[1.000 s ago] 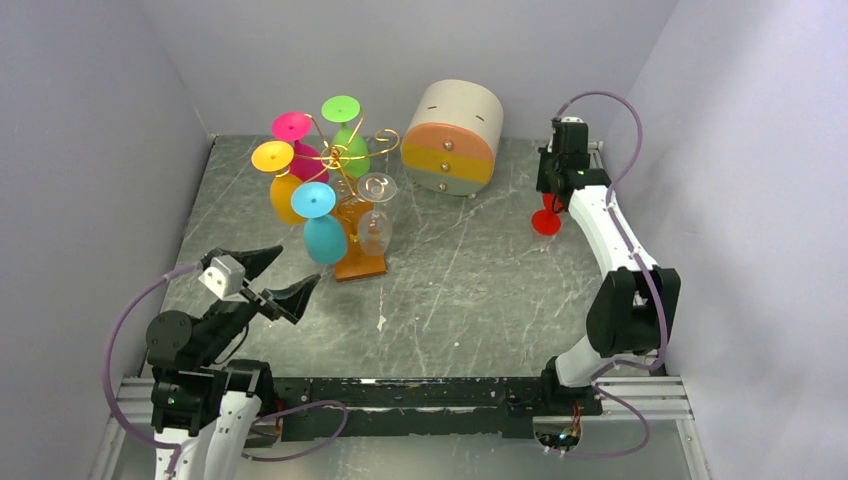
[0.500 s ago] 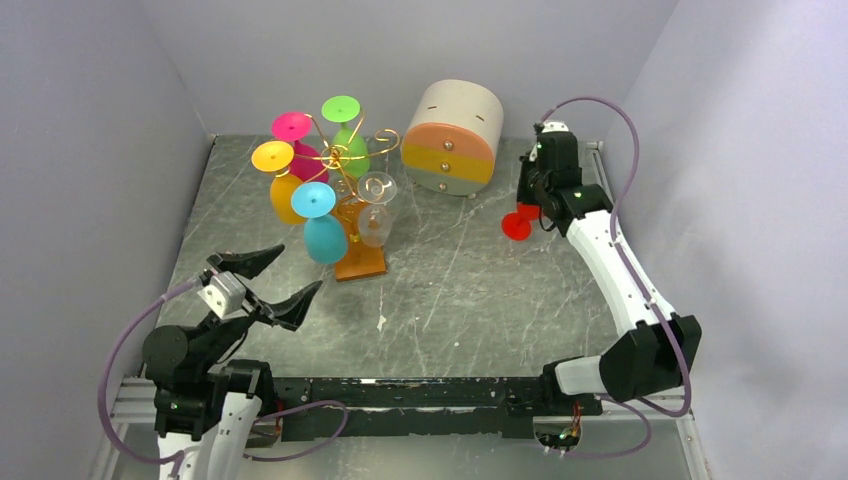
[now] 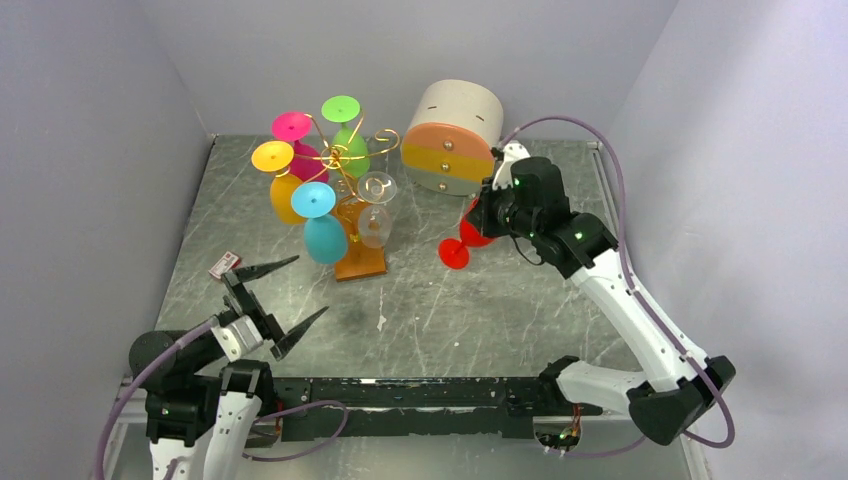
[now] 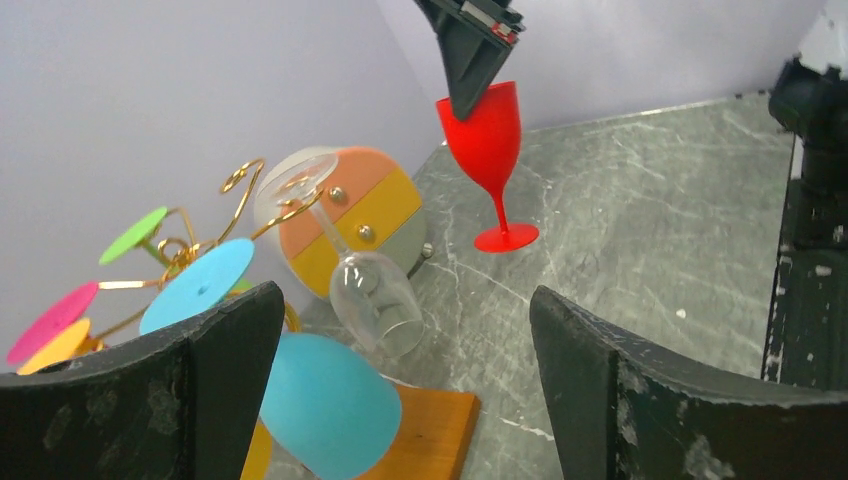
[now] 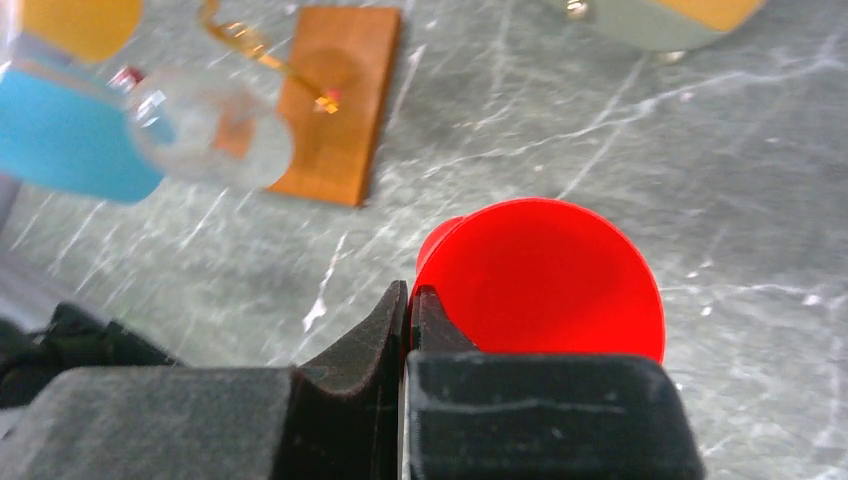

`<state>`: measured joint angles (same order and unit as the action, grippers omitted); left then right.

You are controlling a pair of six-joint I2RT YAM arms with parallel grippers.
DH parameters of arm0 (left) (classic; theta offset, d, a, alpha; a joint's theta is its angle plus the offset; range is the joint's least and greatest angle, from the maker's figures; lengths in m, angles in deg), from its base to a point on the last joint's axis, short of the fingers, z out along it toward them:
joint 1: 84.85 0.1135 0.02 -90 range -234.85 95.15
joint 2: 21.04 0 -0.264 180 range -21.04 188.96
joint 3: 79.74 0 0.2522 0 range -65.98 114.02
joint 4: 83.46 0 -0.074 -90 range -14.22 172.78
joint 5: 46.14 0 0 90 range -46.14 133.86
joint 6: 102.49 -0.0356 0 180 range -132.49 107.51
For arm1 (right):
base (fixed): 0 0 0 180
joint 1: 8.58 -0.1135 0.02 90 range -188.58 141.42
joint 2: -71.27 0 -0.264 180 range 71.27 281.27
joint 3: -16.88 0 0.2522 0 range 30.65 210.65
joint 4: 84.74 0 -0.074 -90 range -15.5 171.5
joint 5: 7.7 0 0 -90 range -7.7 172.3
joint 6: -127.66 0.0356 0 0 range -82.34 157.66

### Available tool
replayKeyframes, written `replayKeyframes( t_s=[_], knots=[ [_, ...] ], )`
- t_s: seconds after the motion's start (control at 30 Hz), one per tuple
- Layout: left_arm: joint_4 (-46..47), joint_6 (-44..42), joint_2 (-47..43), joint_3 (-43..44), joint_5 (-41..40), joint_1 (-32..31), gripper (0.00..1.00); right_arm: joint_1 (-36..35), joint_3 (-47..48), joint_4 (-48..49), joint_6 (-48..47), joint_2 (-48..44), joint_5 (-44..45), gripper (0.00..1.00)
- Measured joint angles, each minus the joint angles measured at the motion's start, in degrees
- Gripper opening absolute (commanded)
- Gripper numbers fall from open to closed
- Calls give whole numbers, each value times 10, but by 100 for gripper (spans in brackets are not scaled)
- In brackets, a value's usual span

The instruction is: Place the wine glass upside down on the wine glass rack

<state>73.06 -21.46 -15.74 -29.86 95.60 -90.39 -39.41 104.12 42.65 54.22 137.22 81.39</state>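
Observation:
A red wine glass [image 3: 476,234] hangs upright and a little tilted, its foot [image 3: 453,254] low over the table. My right gripper [image 3: 490,213] is shut on its rim; in the right wrist view the gripper [image 5: 410,292] pinches the edge of the red bowl [image 5: 550,280]. The wine glass rack [image 3: 345,160], gold wire on a wooden base [image 3: 360,262], stands left of it with several glasses hung upside down. My left gripper [image 3: 300,288] stands open near the front left, holding nothing. The left wrist view shows the red glass [image 4: 490,130] beyond the rack's base [image 4: 435,425].
A round cream drawer box [image 3: 455,135] with orange and yellow fronts stands at the back, just behind the red glass. Blue [image 3: 325,238] and clear [image 3: 374,228] glasses hang on the rack's near side. Grey walls close the left, back and right.
My right arm has swept left from the back right corner, carrying the red glass toward the table's middle. My left arm has risen a little and drifted slightly toward the near edge, still open.

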Motion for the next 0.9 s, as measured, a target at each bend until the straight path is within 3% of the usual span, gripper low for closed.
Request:
replayKeyframes(
  t_s=[0.23,0.47,0.9],
  knots=[
    [-4,-80,2,0,86,0,89,-55,-44,9,23,-60,-136,0],
    [-31,-149,32,0,172,0,81,-65,-92,109,89,-121,-311,0],
    [-100,-236,49,24,246,0,69,-95,-162,380,272,-116,-423,0]
  ],
)
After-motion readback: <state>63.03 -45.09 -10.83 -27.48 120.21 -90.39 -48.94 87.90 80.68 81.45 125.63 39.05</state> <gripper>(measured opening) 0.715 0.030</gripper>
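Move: Back and to the left of the right hand, which still holds the red wine glass by its rim with the foot hanging down, the open left gripper waits about 35 cm left, 15 cm back and some 5 cm higher. The hanging clear glass is about 21 cm left, level ahead and 5 cm lower; the blue glass is 11 cm farther left. From the left hand, the red glass lies roughly 32 cm right, 14 cm ahead and 10 cm below. Swinging the red glass back about 15 cm, left 11 cm and up 9 cm towards the left gripper, the right hand keeps its pinch on the rim and turns counter-clockwise while rolling its left side up, some 40 degrees each, so the foot leads. The left hand eases back, right and down a few centimetres, turning clockwise about 20 degrees and partly closing its fingers, still without the glass. ##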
